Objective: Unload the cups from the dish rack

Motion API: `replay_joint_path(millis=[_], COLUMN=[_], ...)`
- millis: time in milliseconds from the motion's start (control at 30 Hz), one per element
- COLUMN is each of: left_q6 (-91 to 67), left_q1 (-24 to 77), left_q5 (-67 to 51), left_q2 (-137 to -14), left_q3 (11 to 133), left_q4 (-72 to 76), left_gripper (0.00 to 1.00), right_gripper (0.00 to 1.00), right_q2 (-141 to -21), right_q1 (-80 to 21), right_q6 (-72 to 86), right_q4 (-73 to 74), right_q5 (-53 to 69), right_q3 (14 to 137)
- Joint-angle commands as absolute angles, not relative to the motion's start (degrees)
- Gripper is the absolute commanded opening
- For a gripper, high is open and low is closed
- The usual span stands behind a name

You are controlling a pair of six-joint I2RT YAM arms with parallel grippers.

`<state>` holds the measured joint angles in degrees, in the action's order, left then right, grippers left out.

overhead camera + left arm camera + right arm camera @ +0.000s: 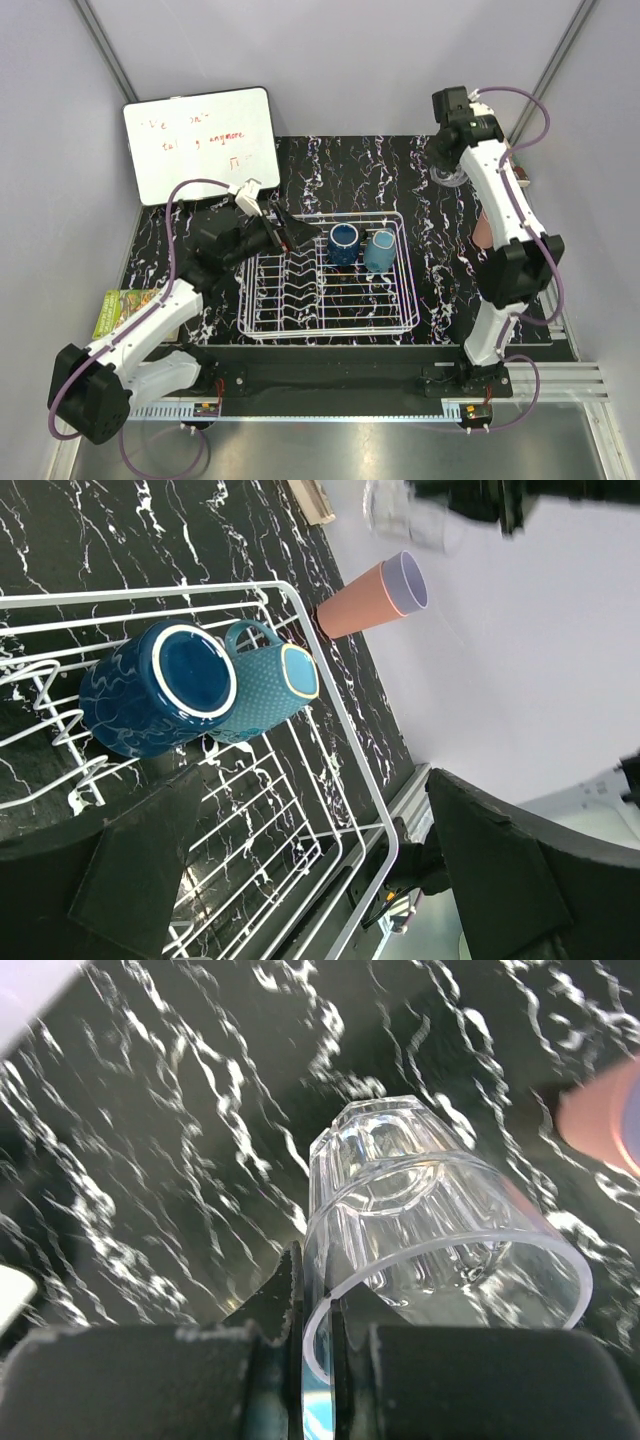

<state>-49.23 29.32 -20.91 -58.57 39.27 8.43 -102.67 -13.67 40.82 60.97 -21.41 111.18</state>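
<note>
The white wire dish rack (pixel 262 300) sits mid-table. Two cups stand close together in its back right part: a dark blue cup (pixel 343 243) and a teal cup (pixel 379 250). The left wrist view shows the same rack (pixel 335 708), dark blue cup (pixel 160 685) and teal cup (pixel 265 680). My left gripper (pixel 288 232) hovers open and empty over the rack's back left, left of the dark blue cup. At the back right, my right gripper (pixel 449 160) is shut on the wall of a clear glass cup (pixel 430 1210), just above the table. A salmon cup (pixel 360 602) with a lavender rim stands outside the rack.
A whiteboard (pixel 200 145) with red writing leans at the back left. A green packet (pixel 122 310) lies at the table's left edge. The salmon cup (pixel 482 232) is partly hidden behind my right arm. Grey walls close in both sides.
</note>
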Motion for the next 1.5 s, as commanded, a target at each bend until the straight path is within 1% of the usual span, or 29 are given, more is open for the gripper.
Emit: replay_joint_path(millis=[0, 67, 167, 467, 700, 933, 1133, 1467], left_q6=[-47.8, -47.6, -46.9, -46.7, -47.1, -47.9, -48.4, -48.2], left_q1=[29.2, 29.1, 29.2, 29.1, 29.2, 29.2, 29.4, 29.5], left_q5=[-20.9, -20.9, -20.5, -19.8, -19.2, -18.8, -18.5, -18.0], left_q2=[-58.9, -59.4, -59.9, -62.8, -63.8, -64.6, -65.2, -64.9], left_q3=[39.7, 39.9, 40.3, 40.4, 41.1, 41.3, 41.0, 41.0], left_q4=[8.6, 8.2, 7.3, 5.3, 4.3, 4.0, 3.6, 3.1], left_gripper=[0.99, 0.99, 0.99, 0.99, 0.99, 0.99, 0.99, 0.99], right_gripper=[0.00, 0.00, 0.00, 0.00, 0.00, 0.00, 0.00, 0.00], right_q2=[-111.2, -114.7, -119.8, -128.5, -130.0, -129.8, -129.5, -129.8], right_q1=[-8.2, -7.4, -6.5, -6.4, -4.9, -2.2, -1.8, -1.6], right_q6=[40.3, 39.6, 39.6, 40.4, 42.1, 43.4, 43.4, 42.5], right_q4=[62.4, 64.5, 65.4, 66.7, 67.7, 66.5, 64.1, 62.1], right_q5=[-16.3, -16.6, -15.6, -17.4, -19.3, -18.0, -17.7, -16.4], right_q3=[124.1, 130.0, 133.8, 136.4, 132.8, 125.7, 119.8, 117.4])
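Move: The right hand already holds the glass cup by its rim; the bare table spot it is taken to lies about 4 cm ahead, 9 cm right and 23 cm below. The stacked salmon and purple cups stand some 17 cm right and 2 cm back of this hand, the light-blue mug 13 cm left and 11 cm back. From the open left hand, the dark-blue mug is roughly 7 cm ahead, 7 cm right, 16 cm down. Still pinching the glass cup's rim, the right hand carries it down about 19 cm towards the table just left of the stacked cups; it first reaches some 8 cm forward, then sinks, drifting right and drawing partly back while the fingers tip about 25 degrees steeper. The left hand, fingers wide open, sinks about 6 cm towards the dark-blue mug without touching it. ##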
